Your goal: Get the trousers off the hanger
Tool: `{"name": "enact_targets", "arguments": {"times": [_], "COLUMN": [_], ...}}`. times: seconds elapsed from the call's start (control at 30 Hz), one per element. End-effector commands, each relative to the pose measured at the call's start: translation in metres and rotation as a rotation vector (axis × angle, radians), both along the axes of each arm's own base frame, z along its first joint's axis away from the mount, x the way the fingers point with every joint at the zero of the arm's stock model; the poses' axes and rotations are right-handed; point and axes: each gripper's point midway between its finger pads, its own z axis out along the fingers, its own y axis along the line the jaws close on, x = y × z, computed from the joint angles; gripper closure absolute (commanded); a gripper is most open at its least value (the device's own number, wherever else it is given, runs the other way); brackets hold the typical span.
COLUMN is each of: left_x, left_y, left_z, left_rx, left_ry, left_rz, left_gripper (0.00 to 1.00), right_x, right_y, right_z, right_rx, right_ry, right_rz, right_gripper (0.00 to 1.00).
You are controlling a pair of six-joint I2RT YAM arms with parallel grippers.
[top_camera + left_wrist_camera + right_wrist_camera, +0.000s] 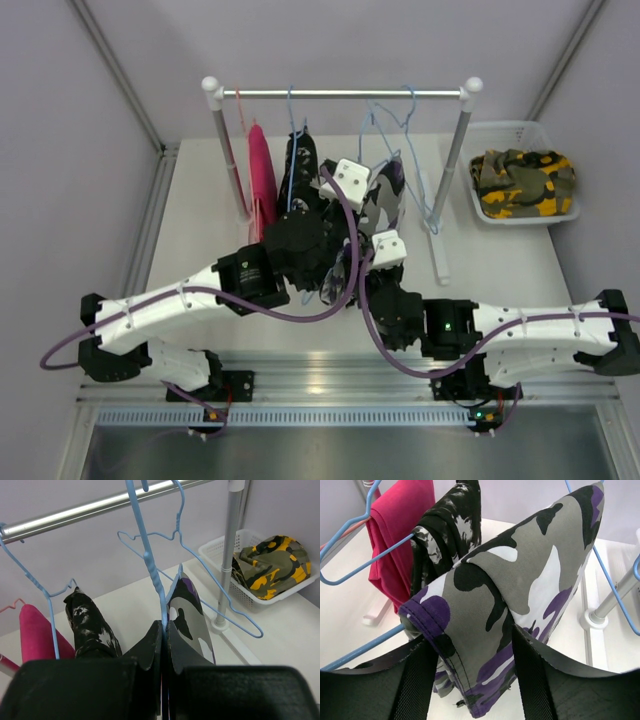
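Two pairs of trousers hang on the rail point(340, 94): hot pink point(262, 180), and black with white print point(299, 170); a purple-white-black camouflage point(382, 200) pair is on a hanger held off the rail. My left gripper point(164, 625) is shut on the wire of the blue hanger point(150, 560) that carries the camouflage pair point(187, 610). My right gripper point(471, 634) has its fingers on both sides of the hanging camouflage trousers point(520, 575), closing on the cloth near its lower hem. The yellow-olive camouflage pair point(522, 182) lies in the white basket point(560, 215).
An empty blue hanger point(220, 607) hangs on the rail to the right of the held one. The rack's right post point(455, 150) stands between the hangers and the basket. Both arms cross in front of the rack.
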Motion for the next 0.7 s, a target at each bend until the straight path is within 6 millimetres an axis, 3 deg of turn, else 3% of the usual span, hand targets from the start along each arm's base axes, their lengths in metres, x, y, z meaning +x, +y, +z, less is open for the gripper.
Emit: {"name": "enact_targets", "arguments": {"times": [0.0,0.07,0.1,0.27,0.3,0.67], "left_x": [-0.010,-0.012,-0.012,-0.017,-0.018,-0.016], "left_y": [0.022,0.023,0.023,0.024,0.024,0.022], "left_z": [0.059,0.058,0.058,0.051,0.050,0.027], "left_rx": [-0.219,-0.202,-0.195,-0.172,-0.174,-0.137], "left_ry": [-0.066,-0.069,-0.070,-0.064,-0.062,-0.045], "left_rz": [0.009,0.017,0.021,0.021,0.019,0.036], "left_gripper": [1.00,1.00,1.00,1.00,1.00,1.00], "right_x": [0.008,0.009,0.009,0.009,0.009,0.006], "right_y": [-0.021,-0.023,-0.024,-0.029,-0.031,-0.020], "right_z": [0.013,0.013,0.013,0.017,0.018,0.032], "right_rx": [0.059,0.057,0.054,0.066,0.070,0.097], "right_ry": [-0.029,-0.031,-0.032,-0.033,-0.034,-0.039], "right_rz": [-0.114,-0.117,-0.113,-0.116,-0.123,-0.046], "right_gripper": [0.44,0.52,0.64,0.89,1.00,1.00]}}
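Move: The near end of the purple camouflage trousers is between the right hand's open fingers, about 2 cm ahead and 1 cm left of the hand point. From the right hand, the black trousers hang roughly 13 cm left and 10 cm ahead, the pink ones about 21 cm left and 9 cm ahead. From the left hand, which already grips the trousers' blue hanger, that near end is some 14 cm below, 5 cm back and straight in line sideways. Almost in place, the right hand shuts its fingers from a bit over half open to nearly closed, pinching the near end of the purple camouflage trousers while easing less than 1 cm to its right. The left hand keeps its grip on the hanger and eases down and back, about 1.5 cm down and 1 cm back, with hardly any turn. ##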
